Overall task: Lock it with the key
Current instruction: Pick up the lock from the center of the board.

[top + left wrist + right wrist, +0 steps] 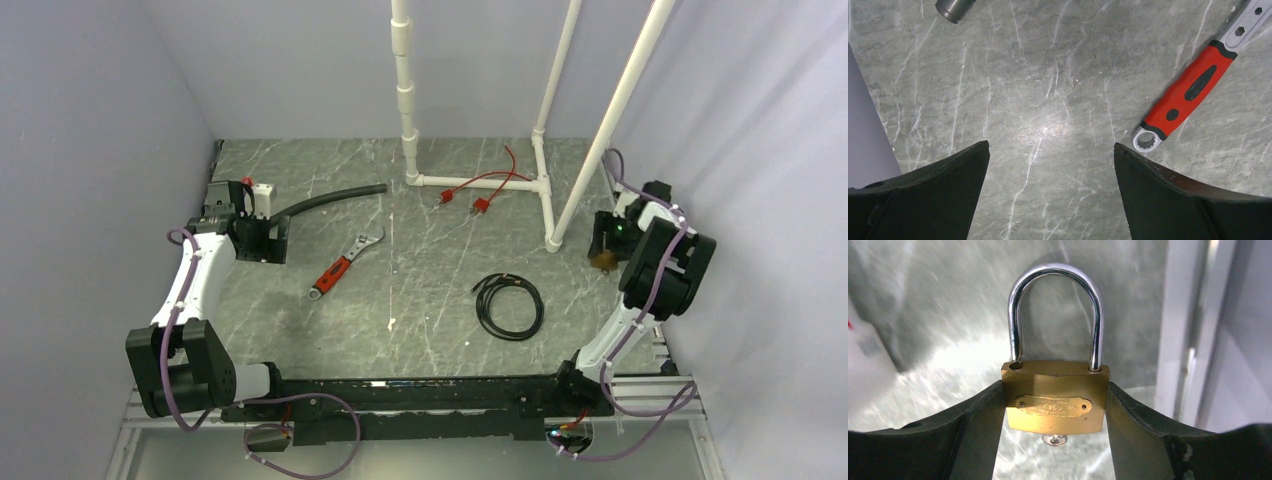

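My right gripper [1054, 385] is shut on a brass padlock [1054, 412], its fingers pressing the body's two sides. The steel shackle [1095, 315] points away from the wrist; its left leg sits at the mouth of its hole, and I cannot tell if it is latched. A small silver piece [1054, 440], seemingly the key, sticks out under the lock's bottom. In the top view this gripper [603, 250] holds the padlock [603, 263] at the far right by the wall. My left gripper [1050, 147] is open and empty above bare table at the left [262, 240].
A red-handled wrench [345, 264] lies right of the left gripper, also in the left wrist view [1193, 90]. A black hose [330, 198], a black cable coil [508, 305], red wires [480, 190] and a white pipe frame [545, 180] are on the table. Walls close both sides.
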You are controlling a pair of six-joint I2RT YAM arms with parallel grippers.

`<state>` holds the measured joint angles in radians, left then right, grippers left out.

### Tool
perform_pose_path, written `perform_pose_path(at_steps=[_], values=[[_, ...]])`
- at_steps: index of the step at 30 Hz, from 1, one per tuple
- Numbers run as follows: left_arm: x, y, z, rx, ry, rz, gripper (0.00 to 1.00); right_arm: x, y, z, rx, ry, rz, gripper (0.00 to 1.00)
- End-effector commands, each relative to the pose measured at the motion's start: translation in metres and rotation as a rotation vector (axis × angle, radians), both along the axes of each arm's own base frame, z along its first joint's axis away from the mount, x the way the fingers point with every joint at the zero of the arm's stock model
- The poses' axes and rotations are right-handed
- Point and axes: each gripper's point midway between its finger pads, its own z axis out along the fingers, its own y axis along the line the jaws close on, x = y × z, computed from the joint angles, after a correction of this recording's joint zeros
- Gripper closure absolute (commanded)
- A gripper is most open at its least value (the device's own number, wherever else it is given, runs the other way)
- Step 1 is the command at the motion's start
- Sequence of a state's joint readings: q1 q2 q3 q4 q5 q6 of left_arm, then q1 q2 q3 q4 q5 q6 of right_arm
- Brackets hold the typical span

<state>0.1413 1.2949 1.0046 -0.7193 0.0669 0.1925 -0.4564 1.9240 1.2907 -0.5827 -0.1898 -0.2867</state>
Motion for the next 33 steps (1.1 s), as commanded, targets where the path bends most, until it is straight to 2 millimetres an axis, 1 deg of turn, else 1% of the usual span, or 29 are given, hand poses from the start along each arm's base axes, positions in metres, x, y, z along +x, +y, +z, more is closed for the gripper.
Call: perform_pose_path(at_steps=[1,3,6,12,15,18,22,25,29,33], values=[[0.009,-0.004,0.015,-0.025,-0.058,0.005,0.01,-0.024,-0.005,0.036,0.030,-0.092,0.066,0.49],[0.008,-0.005,0.015,-0.028,-0.058,0.005,0.01,-0.031,-0.004,0.045,0.038,-0.128,0.098,0.49],[0.007,-0.006,0.015,-0.030,-0.061,0.005,0.01,-0.045,0.006,0.059,0.077,-0.174,0.130,0.51],[0.006,-0.008,0.018,-0.036,-0.069,0.000,0.01,-0.080,0.038,0.083,0.069,-0.231,0.280,0.51],[0.006,-0.008,0.016,-0.040,-0.068,0.004,0.01,-0.095,0.051,0.089,0.065,-0.245,0.343,0.51],[0.006,-0.008,0.015,-0.045,-0.066,0.015,0.01,-0.105,0.063,0.095,0.072,-0.264,0.385,0.51],[0.006,-0.011,0.015,-0.065,-0.072,0.017,0.01,-0.118,0.082,0.101,0.086,-0.289,0.477,0.52],[0.007,-0.010,0.014,-0.061,-0.077,0.027,0.01,-0.125,0.096,0.099,0.090,-0.280,0.560,0.53],[0.008,-0.008,0.015,-0.054,-0.075,0.032,0.01,-0.126,0.123,0.094,0.071,-0.261,0.690,0.55],[0.009,-0.009,0.019,-0.054,-0.080,0.023,0.01,-0.125,0.154,0.091,0.023,-0.251,0.830,0.55]])
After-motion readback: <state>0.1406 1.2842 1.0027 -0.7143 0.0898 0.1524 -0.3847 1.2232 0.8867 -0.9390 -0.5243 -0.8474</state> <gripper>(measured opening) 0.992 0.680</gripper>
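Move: My right fingers already hold the lock, low over the board. From that hand, the black cable coil I carry it towards lies about 11 cm back and 24 cm left. The white pipe frame's near corner is some 3 cm ahead and 11 cm left, and the red clips about 13 cm ahead and 29 cm left. From my left hand the coil is roughly 51 cm right, 4 cm back and 11 cm below. I keep the lock pinched in my right hand and first pull it straight back with hardly any lift, then raise it about 8 cm while swinging left towards the cable coil. It ends some 13 cm back and 12 cm left of where it began. I turn the wrist nearly 40 degrees counter-clockwise and tip the fingers up about ten. ##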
